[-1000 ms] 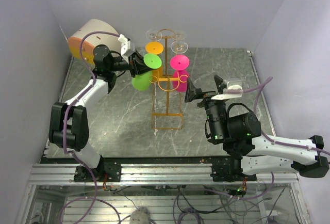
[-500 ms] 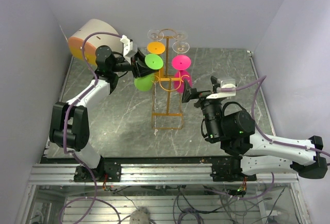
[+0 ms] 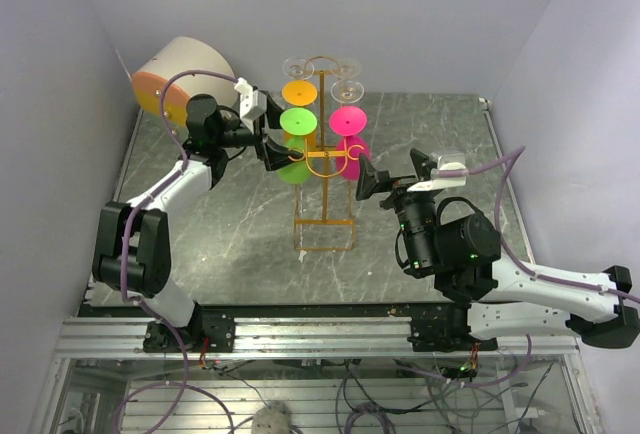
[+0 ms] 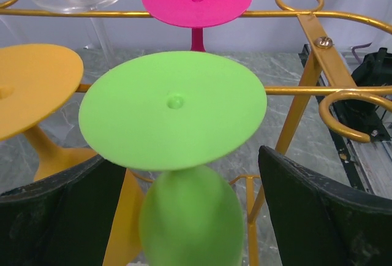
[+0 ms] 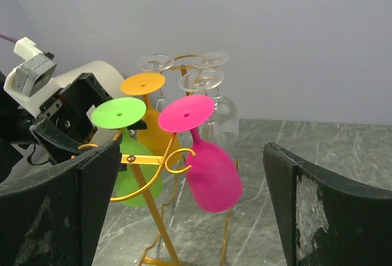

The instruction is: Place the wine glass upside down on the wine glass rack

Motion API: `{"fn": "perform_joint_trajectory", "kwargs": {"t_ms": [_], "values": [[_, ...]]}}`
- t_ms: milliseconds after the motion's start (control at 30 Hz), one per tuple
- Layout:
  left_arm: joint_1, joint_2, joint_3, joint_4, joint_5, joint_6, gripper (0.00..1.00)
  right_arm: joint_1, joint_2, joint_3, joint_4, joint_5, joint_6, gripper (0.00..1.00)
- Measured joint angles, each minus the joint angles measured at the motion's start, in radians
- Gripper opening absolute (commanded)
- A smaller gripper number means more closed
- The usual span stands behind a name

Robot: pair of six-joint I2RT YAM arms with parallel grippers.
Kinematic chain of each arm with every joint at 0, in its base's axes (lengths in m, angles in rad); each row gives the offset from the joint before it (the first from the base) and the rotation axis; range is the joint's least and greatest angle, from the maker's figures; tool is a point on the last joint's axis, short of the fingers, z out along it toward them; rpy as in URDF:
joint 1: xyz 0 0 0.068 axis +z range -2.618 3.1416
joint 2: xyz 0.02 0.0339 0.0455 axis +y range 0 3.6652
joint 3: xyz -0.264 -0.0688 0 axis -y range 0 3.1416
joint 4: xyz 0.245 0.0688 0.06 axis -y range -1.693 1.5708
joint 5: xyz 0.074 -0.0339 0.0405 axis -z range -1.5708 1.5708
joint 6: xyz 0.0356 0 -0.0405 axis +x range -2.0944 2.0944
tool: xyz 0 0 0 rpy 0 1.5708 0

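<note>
The green wine glass (image 3: 297, 121) hangs upside down, foot up, at a left hook of the golden wire rack (image 3: 325, 224). My left gripper (image 3: 272, 146) is open around its bowl, and both pads stand clear of the glass (image 4: 173, 110) in the left wrist view. My right gripper (image 3: 398, 172) is open and empty, right of the rack. In the right wrist view the green glass (image 5: 119, 113) hangs beside the rack's post (image 5: 147, 198), with the left gripper (image 5: 67, 116) behind it.
A pink glass (image 3: 349, 121), an orange glass (image 3: 299, 92) and two clear glasses (image 3: 346, 91) also hang upside down on the rack. A white and orange domed object (image 3: 180, 74) sits at the back left. Walls close in the marble table (image 3: 230, 244).
My left gripper has carried the green glass right and down to the rack's left hook, and its jaws now stand apart from the bowl. My right arm shifted slightly.
</note>
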Motion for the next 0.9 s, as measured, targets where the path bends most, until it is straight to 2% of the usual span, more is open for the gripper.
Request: {"fn": "perform_joint_trajectory", "kwargs": {"t_ms": [67,167,333,433,500,600,733,833,900], "values": [[0.004,-0.014,0.0,-0.046,-0.001,0.043,0.97,-0.001,-0.006,0.0,-0.006,0.0,0.011,1.0],[0.01,-0.043,0.006,-0.204,-0.004,0.184,0.97,-0.001,-0.012,0.0,-0.027,0.0,0.027,1.0],[0.015,-0.057,0.121,-0.789,-0.049,0.673,0.97,-0.002,-0.013,0.0,-0.059,0.008,0.047,1.0],[0.027,-0.076,0.143,-1.042,-0.072,0.898,0.97,-0.003,0.008,0.001,-0.015,0.061,0.032,1.0],[0.048,-0.108,0.133,-1.172,-0.088,0.999,0.97,-0.018,0.061,0.025,0.035,0.157,0.005,1.0],[0.093,-0.186,0.093,-1.255,-0.119,1.059,0.97,-0.054,0.167,0.12,0.018,0.247,-0.01,1.0],[0.155,-0.308,0.061,-1.3,-0.185,1.047,0.97,-0.111,0.216,0.161,-0.126,0.264,0.037,1.0],[0.19,-0.387,0.061,-1.314,-0.23,1.011,0.97,-0.175,0.178,0.187,-0.322,0.207,0.165,1.0],[0.202,-0.435,0.061,-1.312,-0.271,0.956,0.97,-0.287,0.108,0.189,-0.44,0.108,0.271,1.0]]}}
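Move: Between the left hand's open fingers hangs the green glass, already on the rack, its middle about 2 cm to the hand's right and 4 cm below. The orange glass hangs some 8 cm farther out than the green one, and the pink glass roughly 10 cm to the green one's right. From the right hand, the green glass is about 16 cm ahead, 15 cm left and 17 cm below; the pink one is level with it, only 5 cm left. Backing out from around the hung green glass, the open left hand first dips about 6 cm, tipping its fingertips down some 25 degrees, then swings left and back while partly rising again, ending about 12 cm farther left and turned counter-clockwise. The open right hand, after barely moving, goes forward and then off to the right past its side of the rack, turning clockwise about 20 degrees. ##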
